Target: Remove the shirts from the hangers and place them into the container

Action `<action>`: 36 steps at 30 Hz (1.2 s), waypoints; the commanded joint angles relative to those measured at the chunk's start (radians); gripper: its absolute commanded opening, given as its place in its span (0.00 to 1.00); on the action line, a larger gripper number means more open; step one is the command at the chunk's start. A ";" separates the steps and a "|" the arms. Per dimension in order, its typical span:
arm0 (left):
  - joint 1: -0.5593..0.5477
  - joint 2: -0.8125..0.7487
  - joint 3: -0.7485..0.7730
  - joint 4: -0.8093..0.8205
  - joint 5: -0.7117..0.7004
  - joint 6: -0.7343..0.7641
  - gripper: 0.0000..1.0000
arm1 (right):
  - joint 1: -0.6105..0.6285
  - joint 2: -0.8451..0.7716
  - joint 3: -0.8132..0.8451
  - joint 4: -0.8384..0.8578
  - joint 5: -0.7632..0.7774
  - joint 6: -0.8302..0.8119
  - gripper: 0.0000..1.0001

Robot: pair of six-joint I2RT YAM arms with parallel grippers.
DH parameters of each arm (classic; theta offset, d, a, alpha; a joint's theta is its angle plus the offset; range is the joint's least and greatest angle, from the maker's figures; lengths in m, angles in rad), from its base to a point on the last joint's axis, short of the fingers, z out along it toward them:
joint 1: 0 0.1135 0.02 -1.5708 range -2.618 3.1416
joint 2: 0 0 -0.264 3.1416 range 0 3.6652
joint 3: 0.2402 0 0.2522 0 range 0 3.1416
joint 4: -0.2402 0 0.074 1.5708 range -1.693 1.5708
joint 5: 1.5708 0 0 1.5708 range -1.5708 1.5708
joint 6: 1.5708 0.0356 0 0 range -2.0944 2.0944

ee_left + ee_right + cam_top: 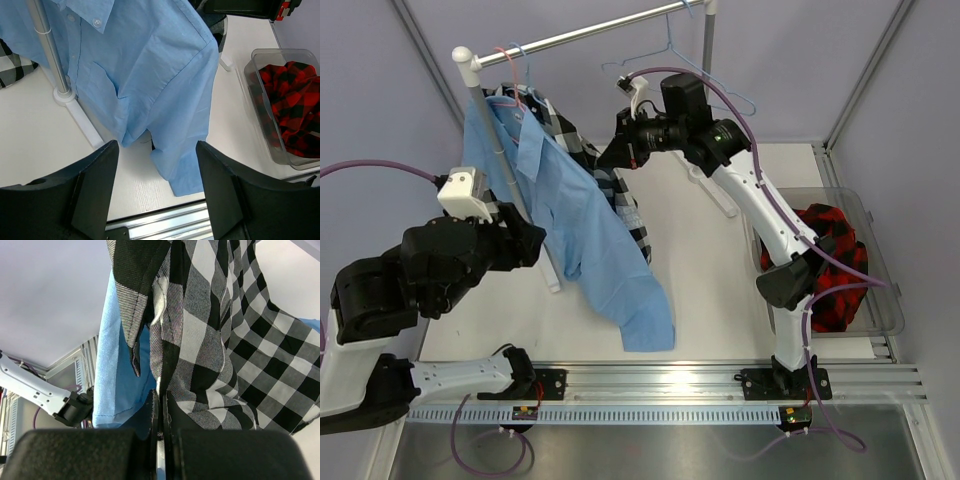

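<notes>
The plain light blue shirt (575, 215) hangs from the rail's left end, its tail on the table. Behind it hangs the black-and-white check shirt (615, 190). My right gripper (612, 150) is shut on a fold of the check shirt's edge (200, 365), with the light blue shirt (115, 375) just beside it. My left gripper (156, 150) stands open in front of the light blue shirt (150, 70), apart from it. The red-and-black plaid shirt (830, 265) lies in the container (880, 300). An empty light blue hanger (670, 40) hangs on the rail. A pink hanger hook (508, 62) shows above the hung shirts.
The silver rail (590, 32) runs across the back on an upright post (50, 50) with a white foot (85, 125). The container (260, 55) stands at the table's right edge. A metal track (670, 378) borders the near edge. Grey walls close in the sides.
</notes>
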 commanded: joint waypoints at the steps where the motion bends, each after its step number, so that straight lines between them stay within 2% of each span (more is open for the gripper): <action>1: 0.000 -0.018 -0.020 0.059 0.007 -0.003 0.68 | 0.023 -0.049 0.005 0.041 -0.040 -0.069 0.00; 13: 0.000 0.013 -0.058 0.159 0.085 0.062 0.68 | 0.028 -0.261 -0.111 0.096 0.110 -0.026 0.00; 21: 0.000 0.045 -0.063 0.223 0.148 0.101 0.68 | 0.028 -0.284 -0.105 0.107 0.179 -0.004 0.00; 29: 0.000 0.085 0.003 0.281 0.151 0.176 0.68 | 0.015 -0.333 -0.126 0.089 0.261 -0.006 0.00; 36: 0.000 0.136 0.028 0.304 0.189 0.190 0.68 | -0.027 -0.360 -0.134 0.126 0.265 0.020 0.00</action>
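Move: The right gripper already pinches the edge of the checked shirt; that shirt's hanger lies about 5 cm ahead of it, 13 cm left and 15 cm higher, and the container some 5 cm back, 50 cm right and 33 cm below. From the left gripper the hanger is roughly 23 cm ahead, 3 cm left and 14 cm higher; the blue shirt hangs 16 cm straight ahead, 15 cm lower, and the rack post stands 19 cm ahead, 7 cm left, its middle 6 cm lower. Keep the right gripper shut on the checked shirt and haul it up about 8 cm and right about 6, drawing slightly back as it rises, then on level to the right, turning some 15 degrees clockwise. Shortly after the start, swing the open left gripper right about 8 cm towards the checked shirt, yawing slightly clockwise and rising a little at the end, touching nothing. ##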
